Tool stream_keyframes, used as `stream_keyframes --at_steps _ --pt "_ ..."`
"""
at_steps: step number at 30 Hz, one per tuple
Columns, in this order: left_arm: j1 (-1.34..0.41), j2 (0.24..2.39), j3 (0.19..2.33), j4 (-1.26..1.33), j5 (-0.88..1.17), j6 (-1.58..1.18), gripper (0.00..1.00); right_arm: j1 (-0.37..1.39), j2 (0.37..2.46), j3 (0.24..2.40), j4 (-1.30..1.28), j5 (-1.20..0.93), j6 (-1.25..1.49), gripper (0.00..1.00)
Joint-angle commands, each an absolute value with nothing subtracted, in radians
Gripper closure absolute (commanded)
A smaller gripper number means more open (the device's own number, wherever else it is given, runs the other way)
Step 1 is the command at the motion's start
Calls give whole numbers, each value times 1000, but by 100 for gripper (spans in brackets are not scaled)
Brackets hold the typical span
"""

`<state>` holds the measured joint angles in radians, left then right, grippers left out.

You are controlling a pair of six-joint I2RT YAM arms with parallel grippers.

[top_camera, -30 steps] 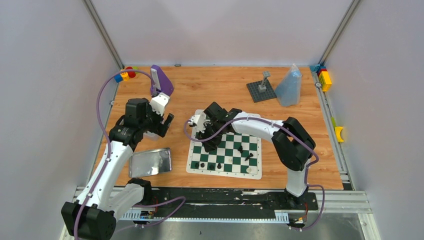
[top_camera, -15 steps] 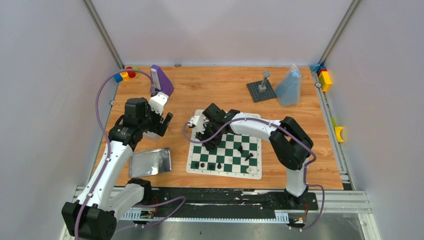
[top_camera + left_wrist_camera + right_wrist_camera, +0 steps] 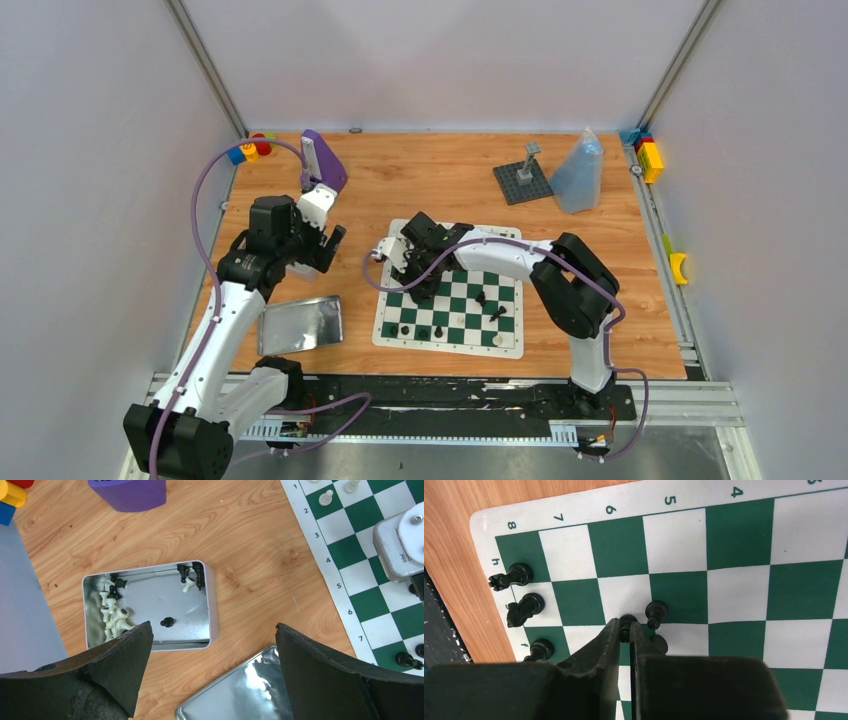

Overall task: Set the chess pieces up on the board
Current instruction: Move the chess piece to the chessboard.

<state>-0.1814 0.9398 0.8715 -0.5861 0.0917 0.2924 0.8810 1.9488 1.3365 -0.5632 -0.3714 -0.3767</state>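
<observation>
The green-and-white board (image 3: 508,346) lies mid-table. My right gripper (image 3: 626,627) is shut on a small black pawn (image 3: 627,621) low over the board's left side (image 3: 416,288). Two more black pawns (image 3: 656,612) stand right beside it. A black rook (image 3: 514,575), knight (image 3: 524,607) and bishop (image 3: 540,649) stand along the edge row. My left gripper (image 3: 212,627) hangs open and holds nothing, above an open tin (image 3: 215,605) that holds several white pieces (image 3: 114,617) and a loose black pawn (image 3: 167,622). White pawns (image 3: 326,497) stand at the board's far side.
A shiny tin lid (image 3: 300,325) lies left of the board, near the front. A purple object (image 3: 322,160) and coloured blocks (image 3: 250,150) sit at the back left. A grey baseplate with a post (image 3: 522,182), a clear bag (image 3: 578,175) and more blocks (image 3: 648,155) are at the back right.
My right gripper's jaws have closed onto the black pawn, and that arm has dropped slightly. The left arm has stayed put.
</observation>
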Motion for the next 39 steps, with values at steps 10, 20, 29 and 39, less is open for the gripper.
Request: stream_keyframes --at_steps 10,20,29,39 --pt "-170 937 868 -551 81 275 0 970 1900 1345 -543 -372 -393 100" --pt "-166 936 868 -552 88 276 0 991 1907 1332 -545 -339 -406 100" --pt "-165 937 868 -552 92 276 0 990 1890 1323 -549 -331 -410 89" --pt "-164 942 867 -551 93 279 0 962 1785 1333 -553 -325 -385 50"
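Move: The right hand already pinches a black pawn; its goal, the empty g7 square, lies about 3 cm back, 2 cm left and 2 cm below. From this hand, one standing black pawn is 2 cm ahead and 1 cm left, another black piece 2 cm ahead and 1 cm right; the black knight is 7 cm back, 2 cm left. From the left hand, g7 is roughly 8 cm back, 18 cm right, 18 cm below. Right hand carries the pinched pawn back 3.5 cm and left onto g7, then opens and rises 2 cm. ##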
